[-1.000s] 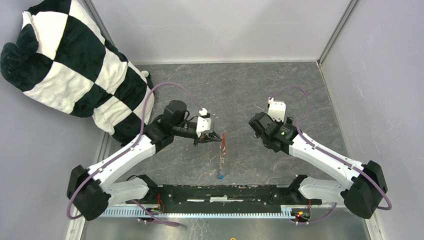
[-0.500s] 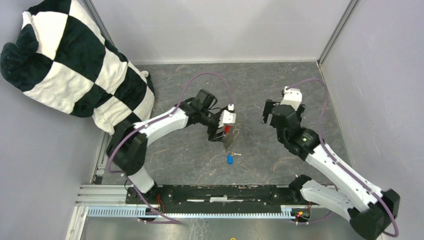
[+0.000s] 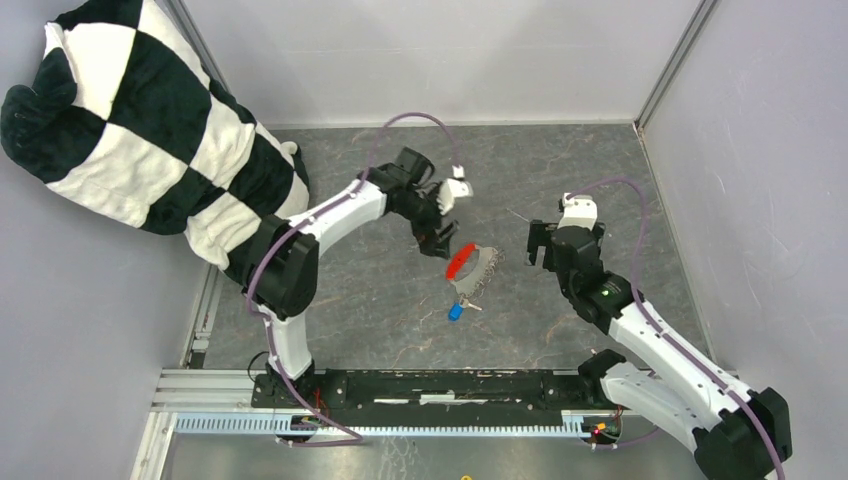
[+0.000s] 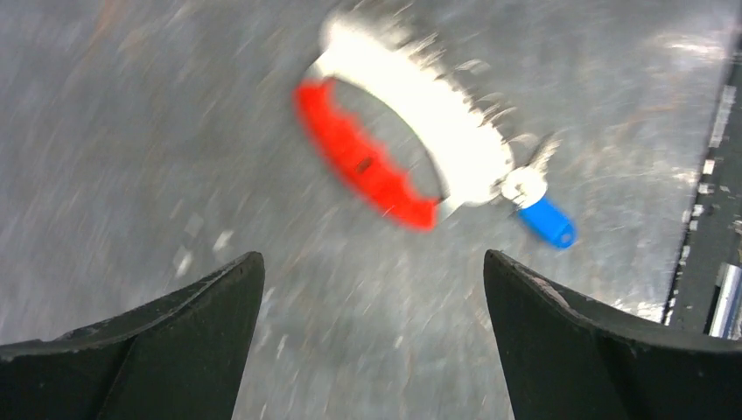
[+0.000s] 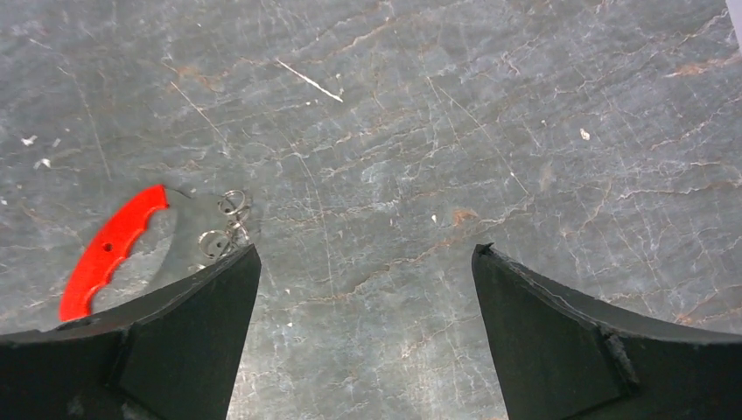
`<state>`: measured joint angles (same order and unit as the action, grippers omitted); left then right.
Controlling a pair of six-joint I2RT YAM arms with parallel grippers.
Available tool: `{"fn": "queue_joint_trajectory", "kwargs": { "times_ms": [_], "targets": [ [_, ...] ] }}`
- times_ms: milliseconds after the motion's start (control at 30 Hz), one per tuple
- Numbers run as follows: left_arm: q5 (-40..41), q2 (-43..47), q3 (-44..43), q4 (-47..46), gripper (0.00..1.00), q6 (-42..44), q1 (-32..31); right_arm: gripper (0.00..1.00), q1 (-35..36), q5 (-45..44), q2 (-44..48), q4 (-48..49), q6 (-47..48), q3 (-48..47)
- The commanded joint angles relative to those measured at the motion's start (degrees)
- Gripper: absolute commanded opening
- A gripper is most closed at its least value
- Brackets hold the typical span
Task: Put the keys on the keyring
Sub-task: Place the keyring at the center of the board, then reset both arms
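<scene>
The keyring lies on the grey table, its red handle (image 3: 459,262) curved along a flat grey plate edged with small rings. A blue-headed key (image 3: 455,312) rests at the plate's near end; blur hides whether it is threaded on. My left gripper (image 3: 445,243) hovers just behind and left of the handle, open and holding nothing. In the left wrist view the red handle (image 4: 363,162), pale plate (image 4: 433,131) and blue key (image 4: 547,221) lie beyond the left gripper (image 4: 372,256). My right gripper (image 3: 548,240) stands open to the right of the plate. The right wrist view shows the handle (image 5: 109,249) and small rings (image 5: 229,223) left of the right gripper (image 5: 367,248).
A black-and-white checkered cushion (image 3: 150,130) fills the back left corner against the wall. Pale walls (image 3: 440,60) enclose the table at the back and right. The arms' black base rail (image 3: 440,385) runs along the near edge.
My left gripper opened and let go of the red handle, then drew back toward the rear. The keyring and blue key now lie loose on the table. The right gripper shifted slightly back.
</scene>
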<state>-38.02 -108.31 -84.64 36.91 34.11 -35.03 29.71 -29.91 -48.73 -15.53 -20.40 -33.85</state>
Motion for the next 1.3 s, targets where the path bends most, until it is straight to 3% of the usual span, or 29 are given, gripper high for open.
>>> {"fn": "queue_joint_trajectory", "kwargs": {
  "times_ms": [0,133,233,367,467,600,800,867,967,1000,1067,1133,1267],
  "targets": [
    [8.1,1.8,-0.9,5.6,1.0,-10.3,9.4,0.98,-0.3,-3.5,-2.6,4.9,1.6,0.5],
    [8.7,13.6,11.8,-8.3,1.0,-15.8,21.8,0.98,-0.4,-19.7,-3.9,10.5,2.4,5.1],
    [10.1,20.7,22.9,-20.0,1.0,-17.5,30.0,0.98,-0.4,-26.2,-5.3,28.3,12.9,14.1],
    [13.6,27.1,39.0,-39.2,1.0,-18.8,34.2,0.98,-0.4,-36.9,-12.2,39.7,18.5,18.6],
    [16.6,30.7,51.8,-57.6,1.0,-23.3,36.3,0.98,-0.8,-38.7,-13.7,53.9,26.2,23.7],
    [16.4,32.3,63.6,-81.0,1.0,-26.8,37.0,0.98,-5.0,-34.8,-10.6,78.8,32.2,35.3],
    [18.3,25.7,74.6,-107.5,1.0,-29.9,37.3,0.98,-15.3,-25.8,-13.6,81.6,28.3,37.5],
    [21.3,26.2,74.7,-106.0,1.0,-30.5,37.3,0.98,-16.2,-20.0,-15.1,77.6,26.4,36.1],
    [25.0,21.7,74.6,-109.4,1.0,-31.4,37.4,0.98,-16.1,-11.6,-19.0,85.3,27.8,38.6],
    [25.7,19.1,75.1,-115.2,1.0,-33.3,37.5,0.98,-16.1,-10.7,-21.3,90.5,29.4,39.6],
    [25.3,21.4,72.3,-105.9,1.0,-31.4,37.6,0.98,-16.3,-7.9,-25.1,93.1,29.9,39.5],
    [25.3,19.8,73.3,-110.2,1.0,-33.0,37.6,0.98,-17.1,-2.5,-30.2,96.2,31.7,38.3],
    [25.2,20.3,73.3,-109.6,1.0,-32.7,37.6,0.98,-22.2,5.3,-29.8,93.6,28.8,37.8]
  ]
}}
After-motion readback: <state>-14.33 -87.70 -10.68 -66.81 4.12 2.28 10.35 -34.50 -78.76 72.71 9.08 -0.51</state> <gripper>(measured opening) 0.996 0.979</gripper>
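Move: The released keyring lies on the board about 8 cm to the left hand's right, 5 cm back from it and 10 cm below. The blue-tagged keys are also on the board, roughly 14 cm back from that hand and 5 cm to its right. From the right hand, the keyring is some 22 cm to the left, 2 cm back and 15 cm below. Fingers open, both hands leave the keyring: left about 30 cm left, turning counter-clockwise, right 12 cm right, sinking. ##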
